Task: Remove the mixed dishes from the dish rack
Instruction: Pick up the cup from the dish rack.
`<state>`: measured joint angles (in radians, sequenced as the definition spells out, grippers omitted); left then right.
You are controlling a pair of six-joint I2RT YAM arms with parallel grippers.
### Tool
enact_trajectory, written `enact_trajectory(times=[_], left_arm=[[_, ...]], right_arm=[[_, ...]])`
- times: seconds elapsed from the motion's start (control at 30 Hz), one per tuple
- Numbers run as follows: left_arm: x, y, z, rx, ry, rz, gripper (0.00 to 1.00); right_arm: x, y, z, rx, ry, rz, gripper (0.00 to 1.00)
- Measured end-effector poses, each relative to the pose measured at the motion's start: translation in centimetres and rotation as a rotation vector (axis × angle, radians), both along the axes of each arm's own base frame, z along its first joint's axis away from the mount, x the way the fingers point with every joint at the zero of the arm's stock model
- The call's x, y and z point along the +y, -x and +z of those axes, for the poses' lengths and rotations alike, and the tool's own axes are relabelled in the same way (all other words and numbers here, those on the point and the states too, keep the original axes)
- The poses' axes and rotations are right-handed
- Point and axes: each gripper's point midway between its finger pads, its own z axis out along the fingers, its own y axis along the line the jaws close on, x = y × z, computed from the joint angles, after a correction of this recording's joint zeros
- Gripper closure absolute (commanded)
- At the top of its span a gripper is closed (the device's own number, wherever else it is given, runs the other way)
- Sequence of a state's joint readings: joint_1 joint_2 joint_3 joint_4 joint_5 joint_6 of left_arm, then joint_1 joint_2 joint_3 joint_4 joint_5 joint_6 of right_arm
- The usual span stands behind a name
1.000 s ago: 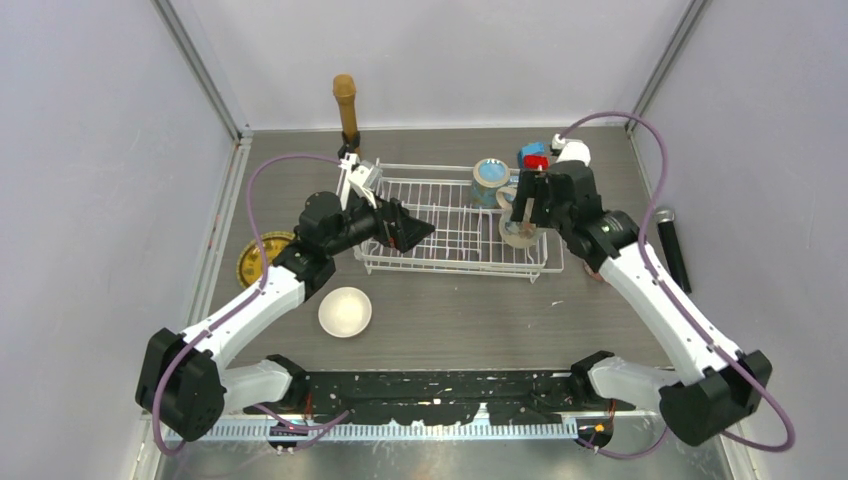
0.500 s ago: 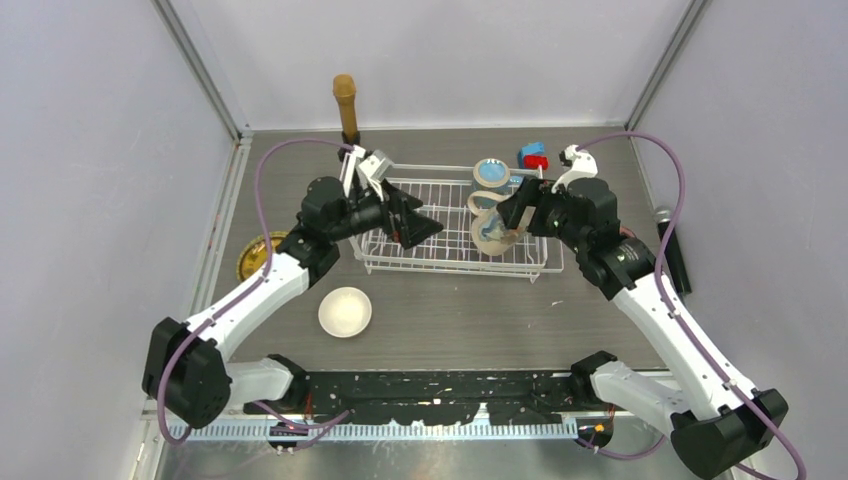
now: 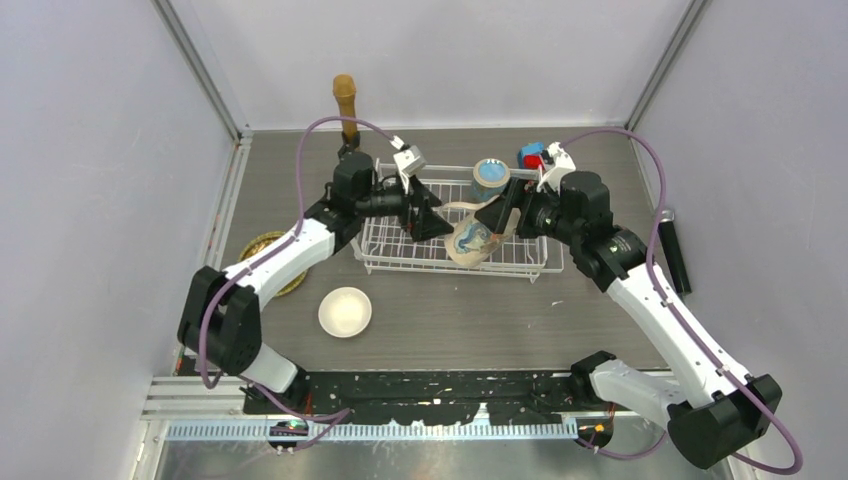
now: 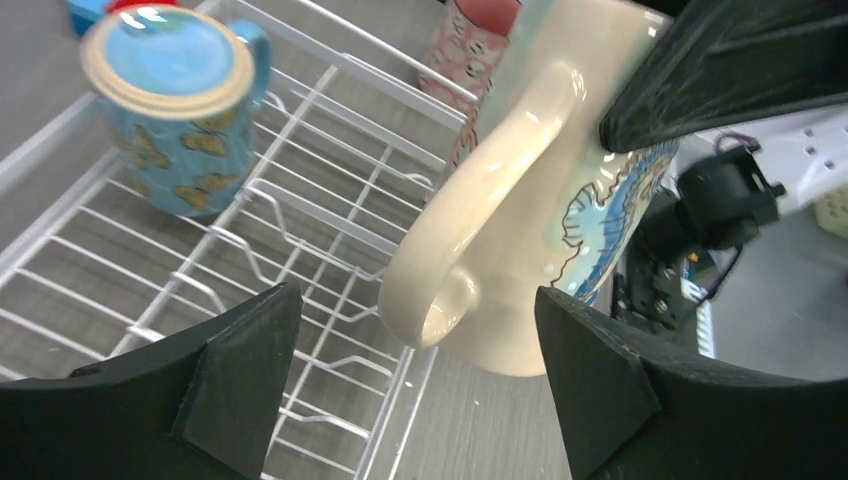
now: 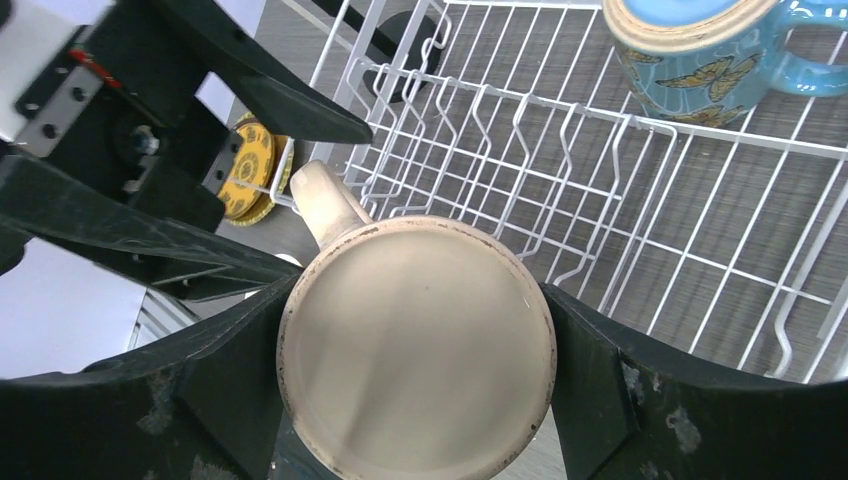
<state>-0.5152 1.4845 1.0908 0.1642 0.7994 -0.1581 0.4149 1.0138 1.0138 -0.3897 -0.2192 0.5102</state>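
My right gripper [image 3: 495,218] is shut on the cream patterned mug [image 3: 468,243] and holds it tilted on its side above the front of the white wire dish rack [image 3: 400,262]. In the right wrist view the fingers [image 5: 600,390] clamp both sides of the mug's base [image 5: 415,310]. My left gripper [image 3: 428,218] is open over the rack, and the mug's handle [image 4: 470,220] sits between its fingertips [image 4: 415,295] without touching. The blue mug [image 3: 490,178] stands at the rack's far side. The pink mug [image 4: 478,45] shows only in the left wrist view.
Golden plates [image 3: 262,255] and a white bowl [image 3: 345,311] lie on the table left of the rack. A brown microphone-shaped stick [image 3: 346,105] stands at the back. A blue-and-red block [image 3: 533,156] sits behind the rack. A black microphone [image 3: 672,250] lies at the right.
My right gripper has lifted the cream mug, tipped it on its side and carried it left. My left gripper has reached right across the rack, up to the mug's handle.
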Motion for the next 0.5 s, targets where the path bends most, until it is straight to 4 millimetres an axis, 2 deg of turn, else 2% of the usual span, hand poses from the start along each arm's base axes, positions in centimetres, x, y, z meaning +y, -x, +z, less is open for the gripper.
enact_trajectory(times=[0.1, 0.23, 0.3, 0.37, 0.4, 0.43, 0.5], left_arm=[[-0.4, 0.6, -1.2, 0.044, -0.008, -0.072, 0.19], [-1.1, 1.0, -1.1, 0.070, 0.007, -0.145, 0.34], [-1.4, 1.2, -0.9, 0.091, 0.021, -0.174, 0.49], [-1.7, 1.5, -0.7, 0.117, 0.039, -0.205, 0.74], [-1.8, 1.7, -0.7, 0.132, 0.047, -0.217, 0.91], [-1.9, 1.5, -0.8, 0.140, 0.050, -0.211, 1.00], [-1.8, 2.0, -1.0, 0.149, 0.061, -0.263, 1.00]], right_arm=[[0.3, 0.1, 0.1, 0.001, -0.002, 0.023, 0.99], [0.6, 0.3, 0.3, -0.006, -0.004, 0.048, 1.00], [0.7, 0.4, 0.3, -0.006, -0.001, 0.057, 0.99], [0.7, 0.5, 0.3, -0.010, 0.004, 0.063, 0.99], [0.6, 0.5, 0.2, -0.010, 0.007, 0.064, 0.99], [0.6, 0.5, 0.1, -0.007, 0.007, 0.067, 0.99], [0.4, 0.1, 0.9, -0.012, -0.023, 0.035, 0.99]])
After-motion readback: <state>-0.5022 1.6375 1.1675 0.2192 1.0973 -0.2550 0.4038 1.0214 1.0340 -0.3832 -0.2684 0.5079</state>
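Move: The cup handle is right in front of my open left fingers, about 2 cm to the right, 2 cm back and 2 cm below; the cup's body hangs some 7 cm right and 4 cm back. The blue cup stands about 11 cm right and 9 cm ahead, 8 cm lower, and the rack's middle is some 12 cm below, 3 cm right and 1 cm ahead. From my right hand, already gripping the cup near its base, the handle lies about 8 cm left, level fore and aft, 3 cm lower. My left hand eases about 2 cm back and 2 cm to the right, sinking a centimetre, onto the cup handle. The wrist swings some 15 degrees clockwise and tips slightly as the wide-open fingers close nearly shut and pinch the handle between their tips. My right hand keeps its grip on the cup nearly in place, ending about 1 cm higher. ##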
